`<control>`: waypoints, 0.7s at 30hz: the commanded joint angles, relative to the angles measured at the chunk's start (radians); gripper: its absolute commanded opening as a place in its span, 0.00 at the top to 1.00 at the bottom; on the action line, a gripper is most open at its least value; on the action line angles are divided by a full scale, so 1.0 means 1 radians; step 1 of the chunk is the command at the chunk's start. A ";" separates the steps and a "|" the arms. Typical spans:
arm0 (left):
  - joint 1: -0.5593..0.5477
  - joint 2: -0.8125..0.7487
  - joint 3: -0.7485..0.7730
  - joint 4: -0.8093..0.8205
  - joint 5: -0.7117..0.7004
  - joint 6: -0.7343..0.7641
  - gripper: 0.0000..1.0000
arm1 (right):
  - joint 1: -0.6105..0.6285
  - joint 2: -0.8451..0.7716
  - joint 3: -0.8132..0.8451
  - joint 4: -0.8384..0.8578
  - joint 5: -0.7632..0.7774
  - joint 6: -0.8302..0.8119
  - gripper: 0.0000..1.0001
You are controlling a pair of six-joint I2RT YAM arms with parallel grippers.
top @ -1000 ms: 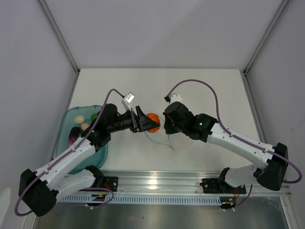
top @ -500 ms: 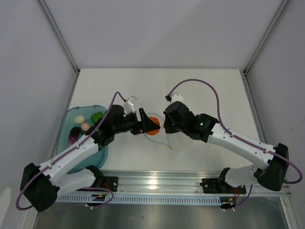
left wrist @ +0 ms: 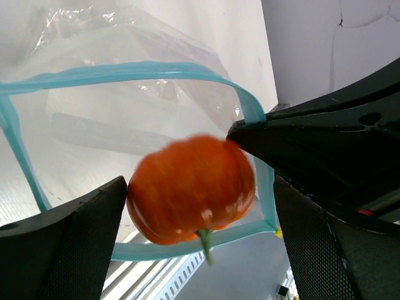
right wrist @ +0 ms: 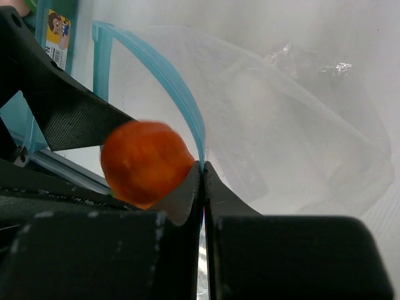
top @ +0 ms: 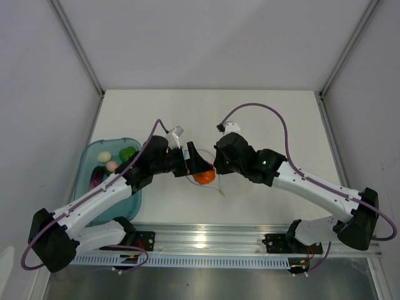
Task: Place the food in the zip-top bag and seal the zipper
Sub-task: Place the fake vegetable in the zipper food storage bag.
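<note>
The orange fruit point(left wrist: 190, 187) is blurred between my left gripper's point(left wrist: 200, 209) wide-open fingers, right over the zip-top bag's point(left wrist: 144, 119) gaping mouth. There is a gap between the fruit and the right-hand finger point(left wrist: 325, 250). From above, the fruit point(top: 204, 175) sits just past the left gripper point(top: 197, 166). My right gripper point(right wrist: 203, 167) is shut on the light-blue zipper point(right wrist: 169, 75) and holds the mouth up; the fruit point(right wrist: 145, 164) is beside its fingers. The rest of the food, a green pepper point(top: 127, 152), two eggs point(top: 104, 155) and an eggplant point(top: 97, 178), lies in the tray.
A teal translucent tray point(top: 87, 150) stands at the left edge of the table, under the left forearm. The right arm's purple cable point(top: 262, 107) loops over the back of the table. An aluminium rail point(top: 206, 240) runs along the near edge.
My left gripper has swung toward the near side and tilted down over the bag mouth, and its jaws have opened wider. The orange fruit has dropped lower. The right gripper has stayed put.
</note>
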 commanded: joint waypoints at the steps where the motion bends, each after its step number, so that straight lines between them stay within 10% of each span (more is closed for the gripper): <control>1: -0.012 -0.039 0.063 0.017 -0.006 0.058 0.00 | 0.003 -0.032 0.018 0.025 -0.002 0.006 1.00; 13: -0.012 -0.170 0.141 -0.047 -0.106 0.161 0.01 | -0.034 -0.055 0.053 -0.001 -0.029 -0.001 1.00; 21: 0.001 -0.338 0.158 -0.283 -0.531 0.096 0.00 | -0.074 -0.079 0.136 -0.054 -0.046 -0.037 1.00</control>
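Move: The orange vegetable sits between my wide-open left fingers, about 1 cm right of the hand point and 2 cm below it. The bag's body lies some 9 cm right, 2 cm ahead and 11 cm below; its yellow zipper tab is about 5 cm back, 5 cm right and 7 cm lower. From my right hand, which pinches the bag's rim, the vegetable is roughly 4 cm left, 2 cm back and 2 cm below. I leave the vegetable to the bag and draw my left hand, fingers still wide open, straight up out of the bag's mouth by about 10 cm, tipping it back some 20 degrees and swinging off left, away from my right hand, towards the end. My right hand keeps its pinch on the rim, holding the mouth open, and late on lifts about 3 cm, easing slightly forward and right. ##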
